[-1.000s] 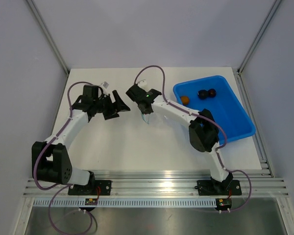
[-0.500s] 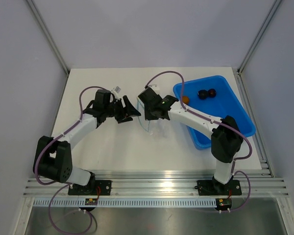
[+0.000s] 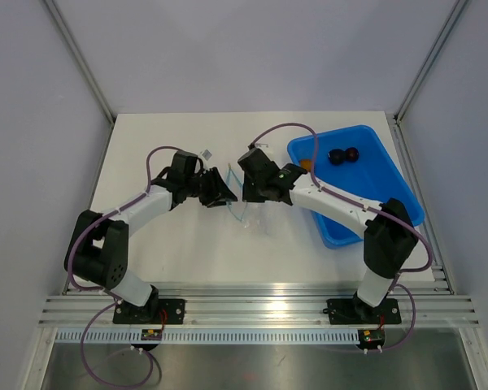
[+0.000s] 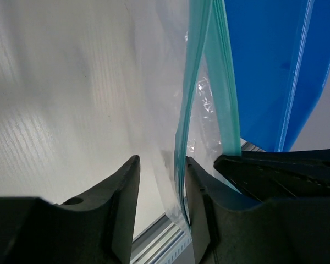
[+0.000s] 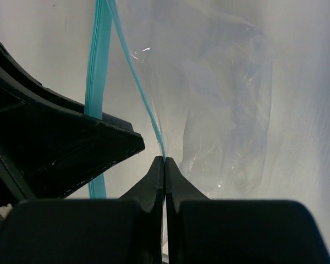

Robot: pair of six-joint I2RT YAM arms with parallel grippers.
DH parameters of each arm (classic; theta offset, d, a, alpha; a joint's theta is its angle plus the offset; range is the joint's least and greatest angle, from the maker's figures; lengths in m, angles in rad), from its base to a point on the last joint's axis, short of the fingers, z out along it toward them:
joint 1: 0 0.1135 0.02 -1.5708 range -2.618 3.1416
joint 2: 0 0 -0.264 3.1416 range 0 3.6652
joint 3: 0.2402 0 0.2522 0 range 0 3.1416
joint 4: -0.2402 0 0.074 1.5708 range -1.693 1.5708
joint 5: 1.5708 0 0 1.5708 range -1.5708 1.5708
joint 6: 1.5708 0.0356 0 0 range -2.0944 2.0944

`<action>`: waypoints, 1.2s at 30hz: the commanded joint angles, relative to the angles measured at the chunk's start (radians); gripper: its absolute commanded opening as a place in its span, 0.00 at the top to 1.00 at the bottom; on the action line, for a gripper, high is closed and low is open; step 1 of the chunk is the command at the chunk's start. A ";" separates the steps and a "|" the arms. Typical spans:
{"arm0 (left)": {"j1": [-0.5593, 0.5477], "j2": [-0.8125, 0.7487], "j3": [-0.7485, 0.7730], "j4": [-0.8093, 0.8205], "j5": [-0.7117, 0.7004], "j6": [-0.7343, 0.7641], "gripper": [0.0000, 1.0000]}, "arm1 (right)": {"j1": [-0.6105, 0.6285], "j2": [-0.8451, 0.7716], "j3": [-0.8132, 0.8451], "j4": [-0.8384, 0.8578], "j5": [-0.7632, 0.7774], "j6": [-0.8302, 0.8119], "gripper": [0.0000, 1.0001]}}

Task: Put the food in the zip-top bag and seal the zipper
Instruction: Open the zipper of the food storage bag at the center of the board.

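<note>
The zip-top bag (image 3: 249, 214) hangs clear and limp at mid-table, mouth up. My right gripper (image 5: 164, 159) is shut on one lip of its teal zipper (image 5: 137, 82); from above that gripper (image 3: 246, 185) sits over the bag. My left gripper (image 4: 162, 160) faces it from the left (image 3: 224, 193), jaws part open. The other zipper lip (image 4: 195, 82) runs between its fingers (image 4: 201, 203), lying against the right one, with a gap to the left one. The food lies in the blue tray (image 3: 390, 199): an orange-brown piece (image 3: 307, 164) and two dark ones (image 3: 336, 156) (image 3: 351, 153).
The blue tray fills the right side of the table, and its wall (image 4: 264, 66) shows just behind the bag in the left wrist view. The right arm's forearm (image 3: 333, 203) crosses the tray's left side. An aluminium rail (image 3: 252, 292) runs along the near edge.
My right gripper brought the bag slightly toward me. The left gripper moved right up to the bag's mouth, and its jaws narrowed around one lip.
</note>
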 commanded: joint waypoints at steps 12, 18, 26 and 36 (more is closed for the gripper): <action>-0.010 -0.026 0.299 -0.272 -0.168 0.162 1.00 | -0.146 -0.250 -0.333 0.329 -0.196 0.158 1.00; -0.134 0.097 0.601 -0.596 -0.363 0.313 1.00 | -0.147 -0.259 -0.356 0.363 -0.231 0.170 0.95; -0.233 0.215 0.659 -0.673 -0.544 0.340 1.00 | -0.150 -0.407 -0.426 0.346 -0.054 0.161 0.62; -0.233 0.258 0.761 -0.728 -0.613 0.361 1.00 | -0.487 -0.636 -0.465 0.212 -0.013 0.051 0.49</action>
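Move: The left hand's half-open fingers already straddle the bag's left zipper lip, which lies about 1 cm to its right and level with it. The right hand keeps the right lip pinched at its fingertips, with the left lip some 4 cm to its left. From the right hand the brown potato lies about 16 cm ahead, 17 cm right and 6 cm below, and the blue bin's middle about 12 cm ahead, 30 cm right and 7 cm below. Closing first, the left fingers pinch the left zipper lip, then carry it up about 10 cm and a little forward and sink back most of the way, the wrist rolling its left side up. The right hand pulls to the right about 5 cm, opens to let go of its lip, then swings farther right and up towards the bin. ##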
